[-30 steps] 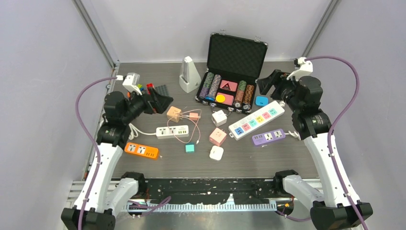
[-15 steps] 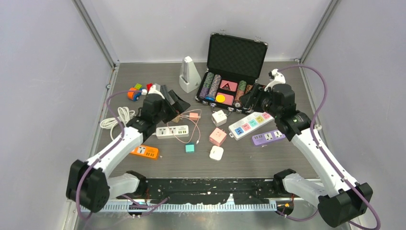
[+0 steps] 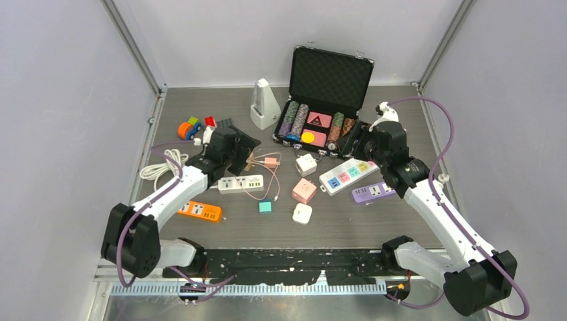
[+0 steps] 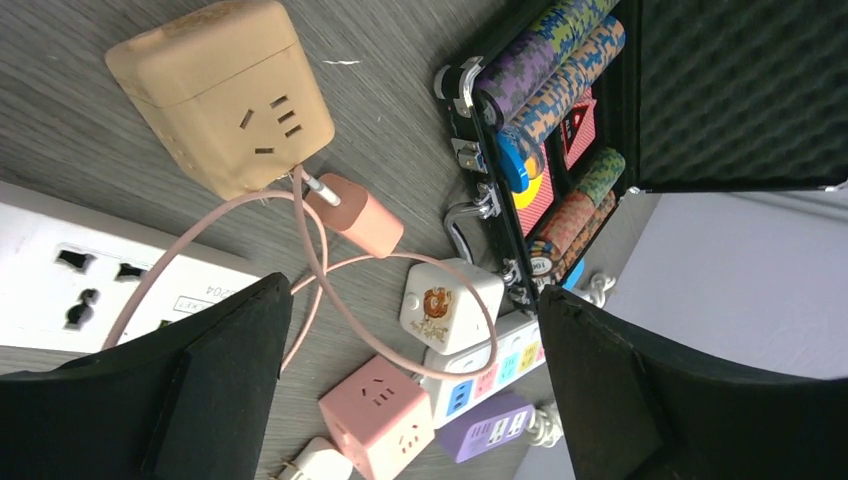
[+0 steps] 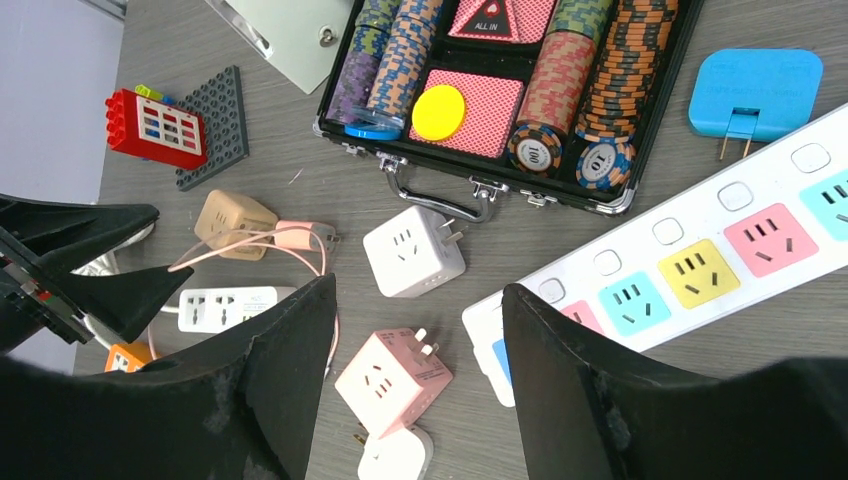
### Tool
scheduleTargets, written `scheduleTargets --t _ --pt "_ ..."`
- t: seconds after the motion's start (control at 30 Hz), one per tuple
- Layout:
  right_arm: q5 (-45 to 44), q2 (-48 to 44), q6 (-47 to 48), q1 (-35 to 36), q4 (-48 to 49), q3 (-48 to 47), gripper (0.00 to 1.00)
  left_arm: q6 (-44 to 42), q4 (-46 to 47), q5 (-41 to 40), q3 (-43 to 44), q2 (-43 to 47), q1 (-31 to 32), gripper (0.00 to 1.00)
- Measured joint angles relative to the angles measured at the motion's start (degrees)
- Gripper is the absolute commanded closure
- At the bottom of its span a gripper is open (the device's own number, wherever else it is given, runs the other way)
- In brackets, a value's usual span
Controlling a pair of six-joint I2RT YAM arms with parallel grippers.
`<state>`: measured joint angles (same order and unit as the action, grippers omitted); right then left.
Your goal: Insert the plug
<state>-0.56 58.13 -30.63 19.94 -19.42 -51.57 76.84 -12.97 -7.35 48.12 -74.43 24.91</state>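
Note:
My left gripper [image 3: 245,143] is open and empty, just above a tan cube socket [image 4: 220,95] with a pink plug [image 4: 357,215] on a pink cable beside it. A white power strip [image 3: 241,183] lies below it. My right gripper [image 3: 355,137] is open and empty, above the left end of a colourful power strip [image 5: 690,270]. Between its fingers I see a white cube adapter [image 5: 412,252] and a pink cube adapter [image 5: 392,382] with its prongs up. A small white plug [image 3: 302,213] lies below these. A blue plug [image 5: 755,90] lies by the strip.
An open case of poker chips [image 3: 321,120] stands at the back, with a white metronome [image 3: 265,105] to its left. A purple strip [image 3: 374,192], an orange strip [image 3: 198,210], a teal square [image 3: 265,206], toy bricks [image 3: 189,127] and a coiled white cable [image 3: 160,167] lie around.
Both arms have swung in and down towards the middle. The left gripper has moved right to the tan cube. The right gripper has moved left to the colourful strip's end.

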Motion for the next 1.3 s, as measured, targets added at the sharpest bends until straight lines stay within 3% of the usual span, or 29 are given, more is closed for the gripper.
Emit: scheduleTargets --t 0.2,0.27,0.4,0.43,0.63,0.9,1.07,1.3 --pt "-0.9 0.0 0.0 0.0 0.2 0.0 0.34 5.4 0.4 2.3 1.0 -4.4 0.2 0.38" --pt "-0.9 0.0 0.0 0.0 0.2 0.0 0.34 6.8 0.7 3.1 1.3 -6.3 0.2 0.52" --pt "-1.1 0.0 0.0 0.0 0.2 0.0 0.34 8.5 1.5 3.7 1.3 -8.9 0.3 0.94" --pt "-1.1 0.0 0.0 0.0 0.2 0.0 0.34 8.4 1.7 3.7 1.3 -9.1 0.3 1.0" --pt "-1.0 -1.1 0.2 0.0 0.2 0.0 0.33 1.8 3.7 6.4 5.0 -11.0 0.6 1.0" --pt "4.7 -1.2 2.6 0.0 2.7 0.1 0.24 -21.7 3.5 18.8 18.6 -14.0 2.2 1.0" --pt "11.9 -0.9 4.0 0.0 8.5 1.4 0.13 -41.2 -6.8 27.8 28.4 -14.3 2.4 1.0" --pt "22.6 2.7 6.8 1.4 17.0 2.6 0.1 -60.4 -16.5 38.7 37.5 -14.2 2.8 1.0"
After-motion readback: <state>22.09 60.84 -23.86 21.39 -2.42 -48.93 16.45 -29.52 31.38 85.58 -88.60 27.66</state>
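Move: The pink cable by the salmon charger is about 1 cm ahead of the left hand, 3 cm right and 4 cm below; the charger is 5 cm right, 1 cm ahead. The beige cube is about 2 cm left and 1 cm ahead, the white power strip 2 cm left and 6 cm back. From the right hand, the charger is some 20 cm left, 3 cm ahead and 14 cm below; the white plug cube is 8 cm left, 3 cm ahead. Down about 4 cm and slightly right, the left hand shuts on the pink cable beside the salmon charger, then carries it up some 16 cm and right about 9, first bearing forward then back, turning about 65 degrees clockwise. The right hand waits, then moves left towards the raised charger, rising a little, turning counter-clockwise and opening wider, without touching it. ##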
